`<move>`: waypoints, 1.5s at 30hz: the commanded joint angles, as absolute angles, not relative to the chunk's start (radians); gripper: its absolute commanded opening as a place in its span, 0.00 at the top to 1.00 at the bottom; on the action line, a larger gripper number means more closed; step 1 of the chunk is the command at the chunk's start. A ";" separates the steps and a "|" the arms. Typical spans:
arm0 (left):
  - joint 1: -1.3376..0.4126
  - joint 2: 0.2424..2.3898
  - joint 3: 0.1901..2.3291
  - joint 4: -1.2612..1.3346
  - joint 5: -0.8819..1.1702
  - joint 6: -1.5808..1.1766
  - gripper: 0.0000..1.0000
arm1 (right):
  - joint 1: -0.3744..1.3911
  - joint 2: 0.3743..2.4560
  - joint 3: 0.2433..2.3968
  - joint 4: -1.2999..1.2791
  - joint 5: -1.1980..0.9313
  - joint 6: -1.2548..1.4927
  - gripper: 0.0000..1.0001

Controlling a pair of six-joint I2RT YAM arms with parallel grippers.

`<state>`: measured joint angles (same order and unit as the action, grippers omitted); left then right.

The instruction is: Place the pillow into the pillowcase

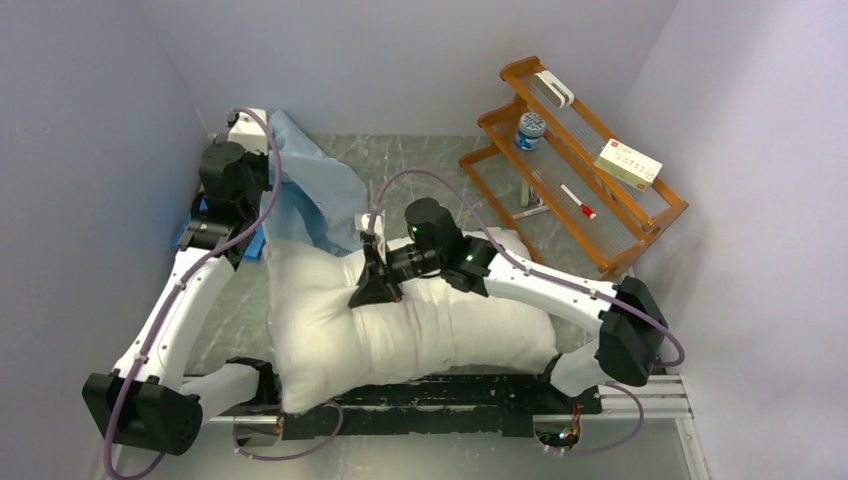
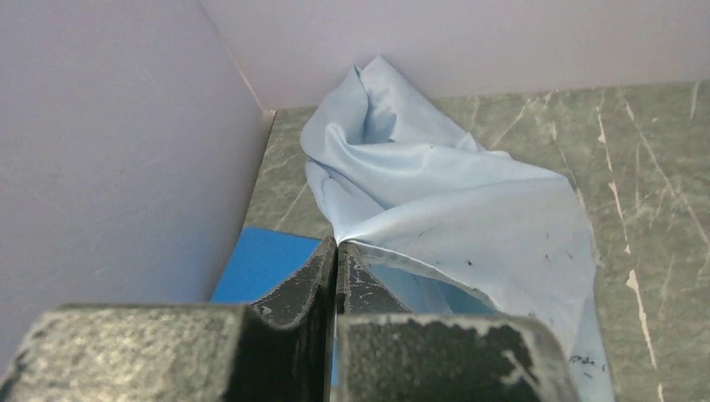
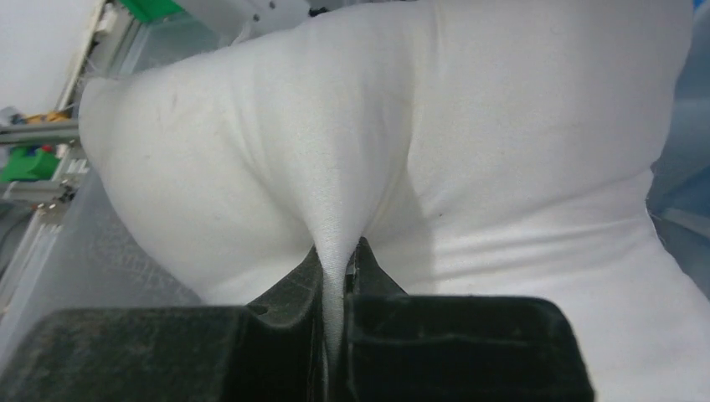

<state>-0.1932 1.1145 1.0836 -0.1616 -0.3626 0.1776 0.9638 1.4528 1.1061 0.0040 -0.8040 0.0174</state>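
Note:
The plump white pillow (image 1: 400,330) lies across the near middle of the table. My right gripper (image 1: 378,288) is shut on a pinched fold of the pillow (image 3: 469,134) on its upper face; the fold runs down between the fingertips (image 3: 368,260). The pale light-blue pillowcase (image 1: 310,190) lies crumpled at the far left, touching the pillow's far-left corner. My left gripper (image 2: 336,244) is shut on an edge of the pillowcase (image 2: 469,209), which spreads away from it toward the back wall. In the top view the left arm hides its own fingers.
A bright-blue flat mat (image 2: 264,260) lies under the left gripper beside the left wall (image 2: 109,167). A wooden rack (image 1: 580,190) at the back right holds a small jar (image 1: 531,128), a box (image 1: 628,162) and a pen (image 1: 577,201). Walls stand close round the table.

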 commanded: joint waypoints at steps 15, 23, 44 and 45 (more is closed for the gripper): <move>-0.170 0.978 1.032 -0.253 -0.227 0.092 0.95 | 0.950 1.669 1.257 0.270 -0.657 0.223 1.00; -0.171 0.956 1.017 -0.330 -0.225 0.105 0.95 | 0.835 1.735 1.214 0.499 -0.484 0.388 1.00; -0.172 0.946 1.076 -0.415 -0.129 0.043 0.95 | 0.716 1.809 1.211 0.461 -0.054 0.420 1.00; -0.172 0.942 1.073 -0.413 -0.144 0.051 0.95 | 0.716 1.826 1.241 0.420 -0.021 0.417 1.00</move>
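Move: The right hand grips the pillow, whose left end hangs about 11 cm to that hand's left, level with it front to back and some 9 cm lower. The pillowcase mouth is some 22 cm ahead of the right hand, 10 cm left, 8 cm lower. From the left hand, pinching the mouth's edge, the pillow's left end lies about 25 cm back, 4 cm right and 16 cm down; the blue folder lies 12 cm left, level front to back, 30 cm down. Keep the right gripper clamped on the pillow and carry it about 23 cm forward to the pillowcase mouth, dipping slightly at first, bowing left on the way and coming back right, while turning the hand clockwise nearly 50 degrees. With the left gripper keep pinching the raised edge and draw it back some 5 cm, a little right and down, to meet the pillow's end. ##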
